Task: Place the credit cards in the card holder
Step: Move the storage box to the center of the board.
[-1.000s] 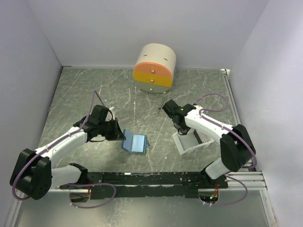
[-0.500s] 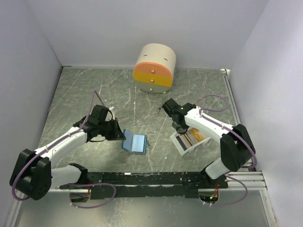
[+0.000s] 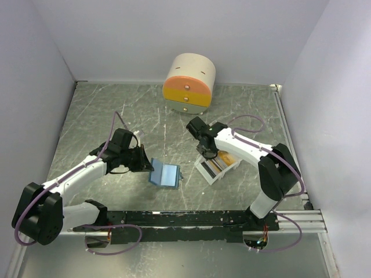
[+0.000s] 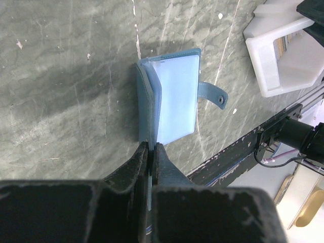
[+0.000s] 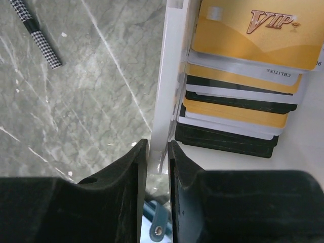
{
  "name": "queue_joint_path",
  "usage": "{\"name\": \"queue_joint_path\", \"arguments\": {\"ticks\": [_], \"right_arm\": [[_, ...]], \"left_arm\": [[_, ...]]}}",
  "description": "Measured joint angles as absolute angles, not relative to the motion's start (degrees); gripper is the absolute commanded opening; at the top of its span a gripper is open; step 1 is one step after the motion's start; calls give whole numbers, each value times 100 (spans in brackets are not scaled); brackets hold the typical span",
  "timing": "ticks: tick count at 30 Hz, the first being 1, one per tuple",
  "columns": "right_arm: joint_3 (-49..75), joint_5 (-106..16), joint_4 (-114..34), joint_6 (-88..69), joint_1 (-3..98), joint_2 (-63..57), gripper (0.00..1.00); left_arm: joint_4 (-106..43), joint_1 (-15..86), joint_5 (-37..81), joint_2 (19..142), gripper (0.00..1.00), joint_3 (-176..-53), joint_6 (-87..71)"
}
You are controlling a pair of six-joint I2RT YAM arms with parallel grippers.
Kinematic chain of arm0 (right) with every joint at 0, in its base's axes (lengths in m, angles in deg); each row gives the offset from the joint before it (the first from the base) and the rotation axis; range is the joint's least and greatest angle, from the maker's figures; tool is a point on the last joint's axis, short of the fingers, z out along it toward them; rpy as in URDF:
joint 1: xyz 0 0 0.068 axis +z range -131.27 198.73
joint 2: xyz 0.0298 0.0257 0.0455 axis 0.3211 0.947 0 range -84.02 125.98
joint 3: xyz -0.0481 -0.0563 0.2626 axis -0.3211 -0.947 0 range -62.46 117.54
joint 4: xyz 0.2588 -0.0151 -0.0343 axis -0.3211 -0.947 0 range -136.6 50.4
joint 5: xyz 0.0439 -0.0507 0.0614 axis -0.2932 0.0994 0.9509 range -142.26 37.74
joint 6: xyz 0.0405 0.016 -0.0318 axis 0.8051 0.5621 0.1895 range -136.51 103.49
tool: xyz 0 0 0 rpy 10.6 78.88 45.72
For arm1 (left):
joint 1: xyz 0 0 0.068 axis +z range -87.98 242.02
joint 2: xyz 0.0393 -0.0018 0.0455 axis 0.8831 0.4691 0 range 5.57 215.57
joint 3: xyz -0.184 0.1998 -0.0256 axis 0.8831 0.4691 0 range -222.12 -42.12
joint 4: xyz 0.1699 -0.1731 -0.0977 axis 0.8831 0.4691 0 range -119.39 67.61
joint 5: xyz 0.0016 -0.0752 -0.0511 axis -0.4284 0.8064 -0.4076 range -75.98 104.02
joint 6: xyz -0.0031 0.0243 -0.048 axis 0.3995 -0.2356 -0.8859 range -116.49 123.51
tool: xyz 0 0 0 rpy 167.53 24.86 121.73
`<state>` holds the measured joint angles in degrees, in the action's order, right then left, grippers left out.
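The light-blue card holder (image 3: 165, 174) stands half open on the table, its pale inner face (image 4: 174, 96) and darker blue tab (image 4: 212, 93) showing. My left gripper (image 4: 151, 146) is shut on the near edge of one flap. Several credit cards (image 5: 243, 76), gold, black and white, lie fanned in a shallow white tray (image 3: 204, 169). My right gripper (image 5: 157, 144) is shut on the tray's left wall (image 5: 172, 76), one finger inside and one outside. From above, that gripper (image 3: 207, 155) sits at the tray's far-left corner, right of the card holder.
A round cream drawer box (image 3: 189, 83) with orange and yellow fronts stands at the back centre. A thin black-and-white checked pen (image 5: 38, 33) lies on the table left of the tray. The black base rail (image 3: 185, 219) runs along the near edge.
My right gripper has closed on the tray's wall and dragged the tray left toward the card holder. The left arm and card holder have not moved.
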<state>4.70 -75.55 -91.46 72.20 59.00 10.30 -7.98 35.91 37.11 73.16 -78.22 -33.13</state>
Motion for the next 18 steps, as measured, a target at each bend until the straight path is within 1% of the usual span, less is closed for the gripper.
{"name": "queue_joint_path", "arguments": {"ticks": [7, 8, 9, 15, 18], "right_arm": [[592, -7426, -9137, 7777, 5913, 1185, 21], [618, -7405, -9148, 7880, 5913, 1214, 22], [638, -7383, -9152, 7950, 5916, 1235, 24], [697, -7199, -9043, 8131, 5920, 1329, 54], [693, -7267, -8999, 7954, 5926, 1235, 65]], "left_arm": [[-798, 3591, 3703, 7314, 7, -7822, -3316], [-798, 3591, 3698, 7312, 7, -7820, -3316], [-798, 3591, 3692, 7310, 7, -7820, -3316], [-792, 3591, 3633, 7259, 7, -7820, -3318], [-794, 3591, 3624, 7253, 7, -7820, -3318]]}}
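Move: The white storage box hangs by its far left corner in the right fingers; its middle lies some 8 cm right of the right hand, 3 cm back and 2–3 cm lower. The blue card holder lies about 13 cm left and 7 cm back of that hand, the checkered stick some 11 cm straight ahead of it, both lower down. From the left hand, the box is about 27 cm right, 2 cm ahead and slightly below. The storage box, still pinched by its rim, is drawn left towards the card holder by the right hand, roughly 2 cm with a slight forward drift, while the wrist turns about 8 degrees clockwise. Then the fingers open to over half and let go of the rim, and the hand starts to lift. The left hand keeps its pinch on the holder's cover. ##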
